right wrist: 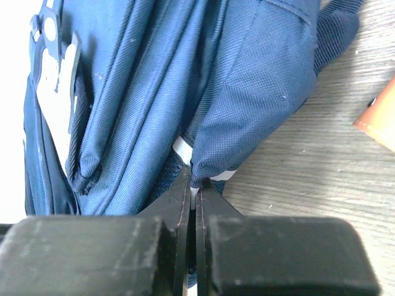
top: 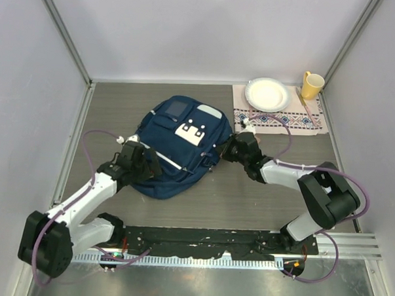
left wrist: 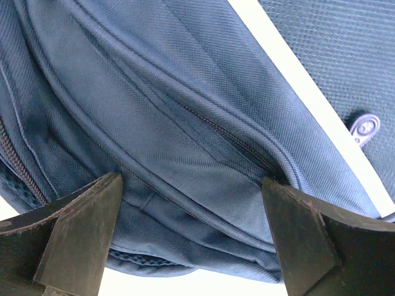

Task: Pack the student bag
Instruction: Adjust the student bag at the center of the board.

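Observation:
The student bag [top: 178, 140], navy blue with a white buckle patch, lies flat in the middle of the table. My left gripper [top: 143, 161] is at its near left edge, open. In the left wrist view the bag's folded fabric [left wrist: 185, 135] fills the wide gap between the two fingers [left wrist: 83, 228], and the gripper [left wrist: 191, 231] holds nothing. My right gripper [top: 229, 149] is at the bag's right side. In the right wrist view it [right wrist: 196, 180] is shut on a pinched corner of the bag's fabric [right wrist: 247, 105] with a bit of white trim.
At the back right, a white plate [top: 268, 94] sits on an embroidered placemat [top: 316, 122], with a yellow mug [top: 312, 85] beside it. An orange edge [right wrist: 378, 123] shows at the right of the right wrist view. Pale walls enclose the table on three sides.

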Action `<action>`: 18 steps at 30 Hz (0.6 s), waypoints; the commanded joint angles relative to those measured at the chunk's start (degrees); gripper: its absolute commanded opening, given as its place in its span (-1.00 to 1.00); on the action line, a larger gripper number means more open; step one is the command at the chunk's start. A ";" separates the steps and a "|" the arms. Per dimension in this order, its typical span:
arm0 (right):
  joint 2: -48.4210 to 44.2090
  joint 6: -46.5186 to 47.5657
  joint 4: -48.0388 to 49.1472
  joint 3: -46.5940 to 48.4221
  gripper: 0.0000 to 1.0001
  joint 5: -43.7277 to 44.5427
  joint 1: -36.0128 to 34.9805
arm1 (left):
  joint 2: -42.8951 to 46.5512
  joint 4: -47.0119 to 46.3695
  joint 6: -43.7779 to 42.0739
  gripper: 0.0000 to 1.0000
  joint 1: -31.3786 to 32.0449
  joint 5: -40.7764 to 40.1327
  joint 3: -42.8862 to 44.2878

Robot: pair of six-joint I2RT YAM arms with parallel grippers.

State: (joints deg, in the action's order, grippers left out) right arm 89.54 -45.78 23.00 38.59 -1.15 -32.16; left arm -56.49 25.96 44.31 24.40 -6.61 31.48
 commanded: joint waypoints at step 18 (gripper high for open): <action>-13.68 7.27 -9.82 -2.90 0.05 7.38 -16.62 | 0.83 -1.27 -12.06 0.99 -10.69 2.04 8.86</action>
State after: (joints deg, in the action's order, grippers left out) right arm 80.20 -42.44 14.81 33.89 9.63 -47.29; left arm -61.41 25.58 32.27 13.72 -4.08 38.48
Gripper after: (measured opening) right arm 0.504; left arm 0.994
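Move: The right hand is shut on the right side of the student bag, whose middle lies about 12 cm to its left, level with it and some 2 cm lower. The wallet is about 10 cm to that hand's right and 2 cm farther out, the plate roughly 19 cm ahead and 14 cm right. From the open left hand, at the bag's lower left, the bag's middle is about 8 cm ahead and 10 cm right. Right hand draws back about 8 cm, letting go of the bag's side; open left goes forward-left, then up. ##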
